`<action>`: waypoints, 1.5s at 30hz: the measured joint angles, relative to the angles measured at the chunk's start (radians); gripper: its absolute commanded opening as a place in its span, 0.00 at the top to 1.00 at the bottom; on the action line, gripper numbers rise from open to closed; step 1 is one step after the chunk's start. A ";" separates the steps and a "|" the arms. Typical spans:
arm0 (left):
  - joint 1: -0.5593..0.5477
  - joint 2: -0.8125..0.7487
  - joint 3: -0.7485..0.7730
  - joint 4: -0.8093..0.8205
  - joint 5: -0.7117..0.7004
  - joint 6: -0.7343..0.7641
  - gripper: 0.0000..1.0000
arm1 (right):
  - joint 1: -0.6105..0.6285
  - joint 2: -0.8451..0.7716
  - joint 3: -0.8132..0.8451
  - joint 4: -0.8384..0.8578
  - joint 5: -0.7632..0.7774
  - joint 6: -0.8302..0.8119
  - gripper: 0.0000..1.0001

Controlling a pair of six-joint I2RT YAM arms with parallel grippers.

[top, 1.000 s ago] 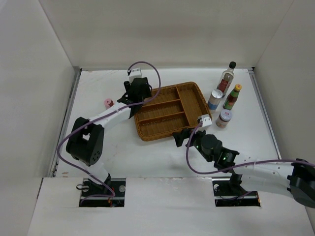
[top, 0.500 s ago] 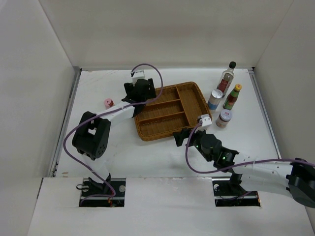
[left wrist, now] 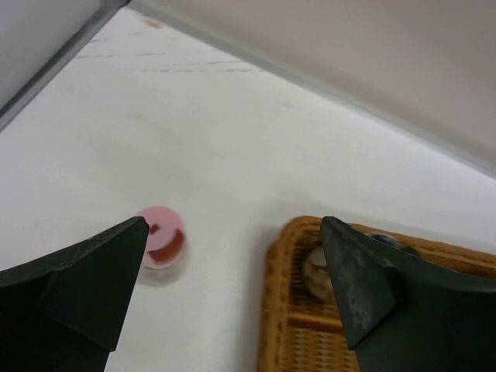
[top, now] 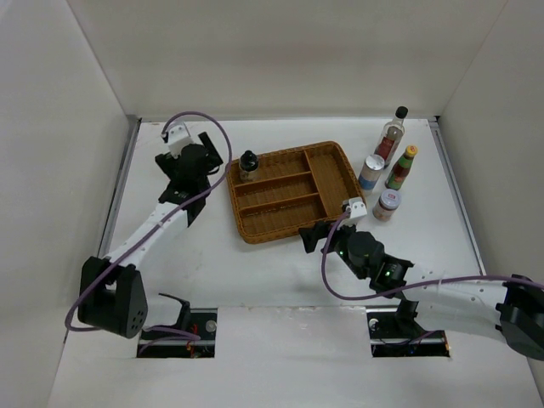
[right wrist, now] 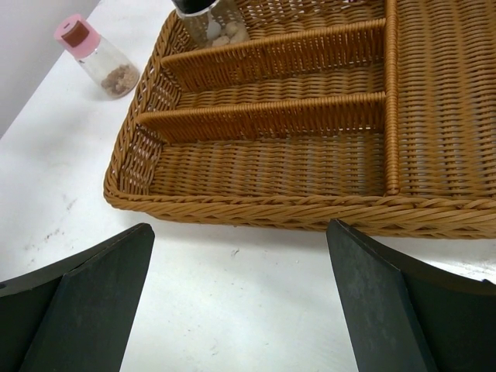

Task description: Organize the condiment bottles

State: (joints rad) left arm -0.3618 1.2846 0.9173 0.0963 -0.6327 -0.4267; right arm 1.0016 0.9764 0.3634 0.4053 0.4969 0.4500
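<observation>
The squat dark black-capped bottle [top: 247, 166] stands in the far left corner of the wicker tray [top: 280, 229]; it also shows in the left wrist view [left wrist: 316, 267] and the right wrist view [right wrist: 209, 15]. My left gripper [top: 204, 157] is open and empty, raised left of the tray. A pink-lidded jar [left wrist: 159, 236] stands on the table below it, also in the right wrist view [right wrist: 97, 54]; my arm hides it in the top view. My right gripper [top: 310, 238] is open and empty before the tray's near edge [right wrist: 271, 209]. A tall clear bottle [top: 392, 132], a green bottle [top: 401, 167], a shaker [top: 371, 172] and a small jar [top: 388, 204] stand right of the tray.
The tray has three long compartments and one cross compartment; only the far left one holds anything. White walls enclose the table on the left, back and right. The left wall's foot [left wrist: 46, 66] runs near my left gripper.
My left gripper has let go of the squat dark bottle, left it standing in the tray's corner, and swung away to the left. The right arm has not moved.
</observation>
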 measured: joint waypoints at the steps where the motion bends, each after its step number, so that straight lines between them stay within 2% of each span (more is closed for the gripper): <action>1: 0.031 0.012 -0.007 -0.009 0.000 -0.008 0.05 | 0.000 -0.001 0.000 0.001 0.000 0.000 0.00; 5: 0.116 0.106 -0.016 -0.052 0.017 -0.036 0.06 | 0.000 -0.001 0.000 0.000 0.000 0.000 0.00; 11: 0.143 0.253 -0.009 -0.079 0.045 -0.051 0.13 | 0.000 0.000 0.000 0.000 0.000 0.000 0.00; 14: 0.147 0.296 0.003 -0.080 0.047 -0.053 0.25 | 0.000 0.000 0.000 0.000 0.000 0.000 0.00; 18: 0.152 0.324 0.019 -0.077 0.043 -0.057 0.55 | 0.000 0.001 0.000 0.000 0.000 0.000 0.00; 22: 0.151 0.319 0.017 -0.065 0.034 -0.054 0.66 | 0.000 0.001 0.000 0.000 0.000 0.000 0.00; 28: 0.093 0.176 -0.051 -0.056 0.012 -0.046 0.68 | -0.005 0.007 0.000 0.000 0.000 0.001 0.00; 35: -0.124 -0.061 -0.070 -0.063 0.005 -0.040 0.69 | -0.007 0.008 0.000 0.000 0.000 0.003 0.00; 40: -0.244 -0.032 -0.012 -0.076 0.018 -0.040 0.69 | -0.007 0.008 0.000 0.000 0.000 0.003 0.00; 45: -0.289 0.064 0.022 -0.079 0.044 -0.040 0.68 | -0.008 0.008 0.000 0.000 0.000 0.003 0.00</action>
State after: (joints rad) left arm -0.6506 1.3483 0.9390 0.0177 -0.5884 -0.4671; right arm 0.9936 0.9844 0.3634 0.4049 0.4969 0.4526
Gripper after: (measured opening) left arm 0.476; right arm 0.998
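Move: Below the open left hand, about 5 cm to its left, 2 cm ahead and some 16 cm down, stands the pink-capped bottle. The black-capped bottle, already in the basket's far left corner, is roughly 7 cm ahead and 12 cm right; the basket's middle is about 24 cm right, level fore and aft. Both lie some 15 to 18 cm lower. From the right hand, the pink-capped bottle is about 33 cm left, 12 cm ahead and 8 cm down. Sinking about 13 cm and edging 5 cm left, the left hand tips down some 20 degrees and closes on the pink-capped bottle by its cap end. Keeping that pinch, it lifts, levels off and swings about 17 cm right and 5 cm back over the basket's left end, turning clockwise, then starts to sink. ##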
